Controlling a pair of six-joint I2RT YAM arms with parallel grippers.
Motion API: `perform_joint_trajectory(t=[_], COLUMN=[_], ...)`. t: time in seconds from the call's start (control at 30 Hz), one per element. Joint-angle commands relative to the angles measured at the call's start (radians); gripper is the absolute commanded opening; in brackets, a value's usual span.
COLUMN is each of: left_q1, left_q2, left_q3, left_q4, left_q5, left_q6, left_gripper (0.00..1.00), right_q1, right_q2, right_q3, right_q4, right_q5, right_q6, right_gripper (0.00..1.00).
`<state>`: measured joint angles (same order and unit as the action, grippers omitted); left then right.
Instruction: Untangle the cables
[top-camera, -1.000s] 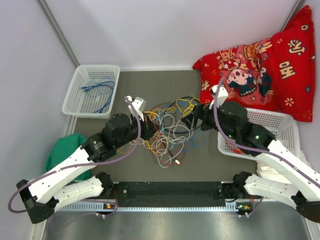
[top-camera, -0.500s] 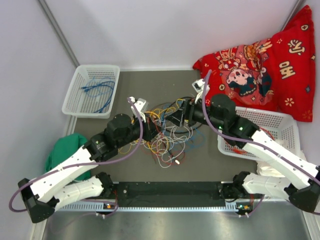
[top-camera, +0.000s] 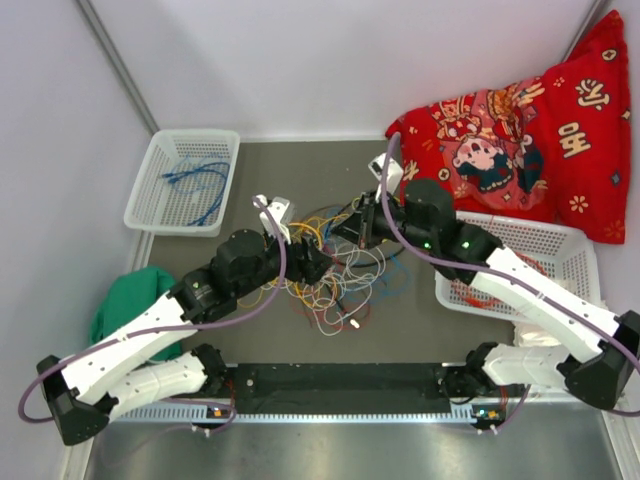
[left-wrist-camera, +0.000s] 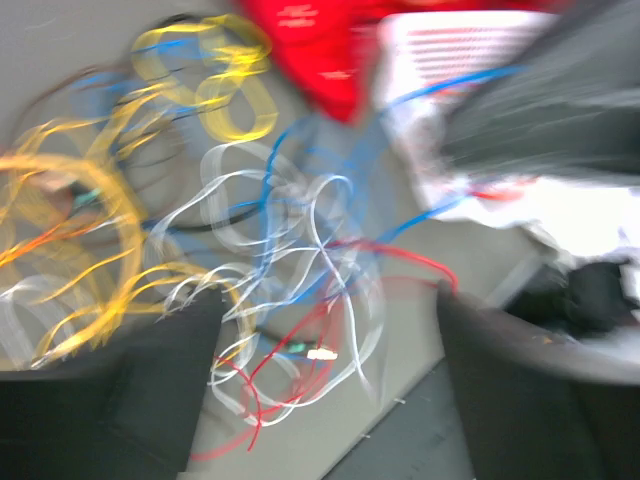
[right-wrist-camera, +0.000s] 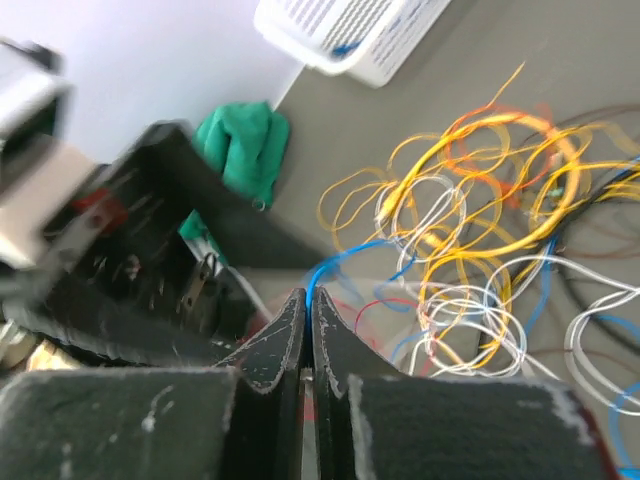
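Observation:
The cables (top-camera: 335, 270) lie as one tangle of yellow, white, blue, red and black loops in the middle of the table. My left gripper (top-camera: 312, 264) is at the tangle's left edge. In the blurred left wrist view it (left-wrist-camera: 330, 340) stands open, with white, red and blue cables (left-wrist-camera: 300, 230) on the table beyond its fingers (left-wrist-camera: 150, 390). My right gripper (top-camera: 345, 228) reaches in from the right over the back of the tangle. It (right-wrist-camera: 308, 296) is shut on a thin blue cable (right-wrist-camera: 340, 262) that curves off toward the yellow and white loops (right-wrist-camera: 480, 230).
A white basket (top-camera: 140, 195) at the back left holds a blue cable (top-camera: 195, 180). A second white basket (top-camera: 575, 240) sits at the right, below a red printed cushion (top-camera: 520, 130). A green cloth (top-camera: 125, 300) lies at the left edge. A black strip (top-camera: 340, 378) runs along the front.
My right arm has swung left over the tangle and its gripper has shut on the blue cable. My left gripper has opened.

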<state>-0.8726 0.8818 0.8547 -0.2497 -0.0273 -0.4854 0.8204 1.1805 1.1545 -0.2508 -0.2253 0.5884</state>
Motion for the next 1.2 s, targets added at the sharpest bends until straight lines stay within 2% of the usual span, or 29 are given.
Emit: perform_joint_trajectory(t=[0.0, 0.1, 0.33, 0.5, 0.53, 0.63, 0.67, 0.73, 0.77, 0.9, 1.17], left_q1=[0.003, 0.004, 0.012, 0.014, 0.014, 0.014, 0.014, 0.014, 0.014, 0.014, 0.014], left_q2=[0.012, 0.026, 0.052, -0.110, -0.133, -0.202, -0.213, -0.225, -0.218, -0.126, 0.022], left_q3=[0.069, 0.101, 0.138, 0.067, 0.055, 0.000, -0.014, -0.052, -0.063, -0.086, -0.069], left_q4=[-0.161, -0.252, -0.362, -0.179, -0.078, 0.087, 0.199, 0.310, 0.413, 0.600, 0.875], left_q5=[-0.279, -0.432, -0.633, -0.692, -0.686, -0.562, -0.469, -0.366, -0.250, -0.041, 0.084], left_q6=[-0.028, -0.059, -0.149, -0.081, -0.058, 0.039, 0.056, 0.094, 0.100, 0.099, 0.091], left_gripper=[0.99, 0.99, 0.99, 0.99, 0.99, 0.99, 0.99, 0.99, 0.99, 0.99, 0.99], right_q1=[-0.001, -0.003, -0.004, -0.003, -0.003, -0.003, -0.003, -0.003, -0.003, -0.003, -0.003], right_q2=[-0.084, -0.108, -0.137, -0.154, -0.153, -0.147, -0.147, -0.145, -0.147, -0.153, -0.153], right_q3=[0.144, 0.203, 0.297, 0.388, 0.408, 0.468, 0.476, 0.475, 0.468, 0.418, 0.387], right_q4=[-0.062, -0.142, -0.240, -0.263, -0.269, -0.292, -0.295, -0.297, -0.292, -0.262, -0.217], right_q5=[0.113, 0.178, 0.264, 0.274, 0.276, 0.270, 0.268, 0.256, 0.250, 0.203, 0.031], right_q6=[-0.100, -0.145, -0.193, -0.231, -0.239, -0.251, -0.251, -0.236, -0.228, -0.173, -0.085], right_gripper=[0.00, 0.00, 0.00, 0.00, 0.00, 0.00, 0.00, 0.00, 0.00, 0.00, 0.00])
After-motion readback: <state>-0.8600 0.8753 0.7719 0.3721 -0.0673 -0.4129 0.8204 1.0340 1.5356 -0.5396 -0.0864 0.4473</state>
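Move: The right hand already pinches the blue cable, with the cable tangle's middle about 3 cm ahead, 1 cm to its right and 20 cm below. The yellow coil lies some 8 cm to this hand's left and 4 cm ahead, the right basket roughly 41 cm to its right and 5 cm ahead, both about 20 cm down. From the left hand, the tangle's middle is about 5 cm ahead, 3 cm to the right and 16 cm below. Keeping the blue cable pinched, the right hand draws it up and away from the tangle, about 18 cm up and 9 cm right with its fingers tipping up, then eases slightly down and left. The left hand, its fingers already parting, opens fully and swings 11 cm left, slightly forward and down, turning counter-clockwise, then climbs and sweeps back right, ending well above its start, fingers tipped up. ##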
